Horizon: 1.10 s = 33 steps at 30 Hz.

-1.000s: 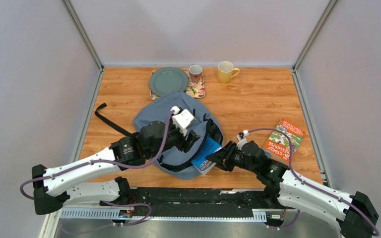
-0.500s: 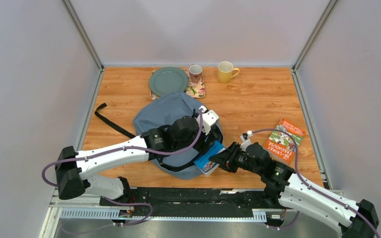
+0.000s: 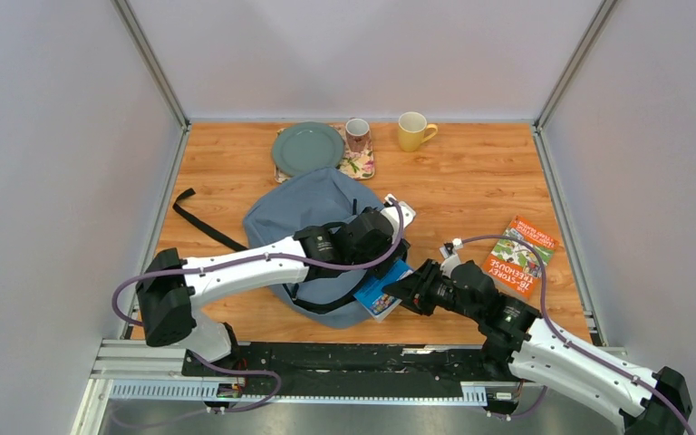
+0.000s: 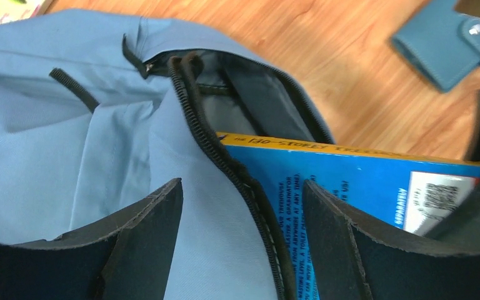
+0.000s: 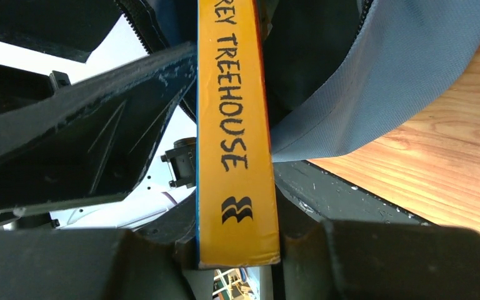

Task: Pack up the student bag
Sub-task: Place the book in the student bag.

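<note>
The student bag (image 3: pixel 304 213) is a grey-blue backpack lying in the middle of the table, its zip opening facing right. My left gripper (image 3: pixel 391 249) hovers over that opening. In the left wrist view the left gripper (image 4: pixel 242 184) is open, one finger over the bag's fabric (image 4: pixel 69 144) and the other over a blue book (image 4: pixel 362 181), with the black zipper edge (image 4: pixel 225 156) between them. My right gripper (image 3: pixel 401 292) is shut on this blue book (image 3: pixel 379 290), whose far end lies in the bag's mouth. The right gripper (image 5: pixel 237 244) clamps the book's yellow spine (image 5: pixel 234 125).
An orange book (image 3: pixel 520 254) lies at the right. A green plate (image 3: pixel 307 148), a pink mug (image 3: pixel 357 134) on a floral mat and a yellow mug (image 3: pixel 412 130) stand along the back. A black strap (image 3: pixel 201 222) trails left. A blue wallet (image 4: pixel 447 40) lies beside the bag.
The left arm has swung right across the bag to its opening and its jaws have widened. The right gripper has shifted slightly right, still holding the blue book.
</note>
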Available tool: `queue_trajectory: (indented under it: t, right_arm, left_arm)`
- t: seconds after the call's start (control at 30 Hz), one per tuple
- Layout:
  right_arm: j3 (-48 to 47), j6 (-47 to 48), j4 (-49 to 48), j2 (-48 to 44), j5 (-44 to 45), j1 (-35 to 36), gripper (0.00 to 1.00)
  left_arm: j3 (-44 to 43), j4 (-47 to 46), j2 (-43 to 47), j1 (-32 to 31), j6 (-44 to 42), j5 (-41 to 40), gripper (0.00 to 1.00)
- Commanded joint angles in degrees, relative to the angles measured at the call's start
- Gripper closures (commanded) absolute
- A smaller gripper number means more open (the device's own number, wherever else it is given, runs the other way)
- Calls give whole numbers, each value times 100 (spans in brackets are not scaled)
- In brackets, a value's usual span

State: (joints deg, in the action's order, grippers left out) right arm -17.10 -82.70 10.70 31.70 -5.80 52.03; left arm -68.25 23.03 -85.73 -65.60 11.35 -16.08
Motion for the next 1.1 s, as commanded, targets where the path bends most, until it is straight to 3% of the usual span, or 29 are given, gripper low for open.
queue_trajectory:
  t: [0.0, 0.2, 0.43, 0.6, 0.67, 1.07]
  right_arm:
    - [-267, 61, -428, -182, 97, 0, 100]
    - [-267, 87, -420, -191, 79, 0, 100]
    - [-267, 96, -376, -208, 88, 0, 100]
    - [-241, 78, -297, -305, 167, 0, 100]
    - [-223, 69, -209, -340, 237, 0, 100]
    - [-232, -18, 143, -630, 360, 0, 100]
  left_arm:
    - [-452, 500, -241, -14, 200, -615, 23]
    - [-777, 984, -672, -23, 262, -1108, 29]
    - [-725, 1002, -682, -23, 218, -1196, 68]
    - [-716, 1046, -524, -23, 183, -1205, 85]
    - [-716, 1090, -340, -23, 183, -1179, 100]
    - [-654, 589, 1066, -23, 34, -336, 100]
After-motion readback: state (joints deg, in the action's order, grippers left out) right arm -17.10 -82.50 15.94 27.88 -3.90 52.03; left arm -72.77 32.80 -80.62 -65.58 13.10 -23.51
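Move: Between the open left fingers runs the upper zipper rim of the student bag's mouth, about 2 cm forward, 2 cm left and 3 cm below the hand point; the book's middle is roughly 5 cm back, 1 cm left and 6 cm lower than that hand. From the right hand, which already holds the book by its end, the bag's mouth lies some 10 cm left, 3 cm forward and 5 cm below. The wallet sits about 16 cm to that hand's right, level with it and 12 cm down. Easing about 2 cm each forward, left and down, the left hand turns some 15 degrees and shuts its fingers on the bag's zipper rim, then lifts the pinched rim almost 7 cm up, going slightly back and left. The right hand keeps its grip on the book, drifting only about a centimetre to the right. ##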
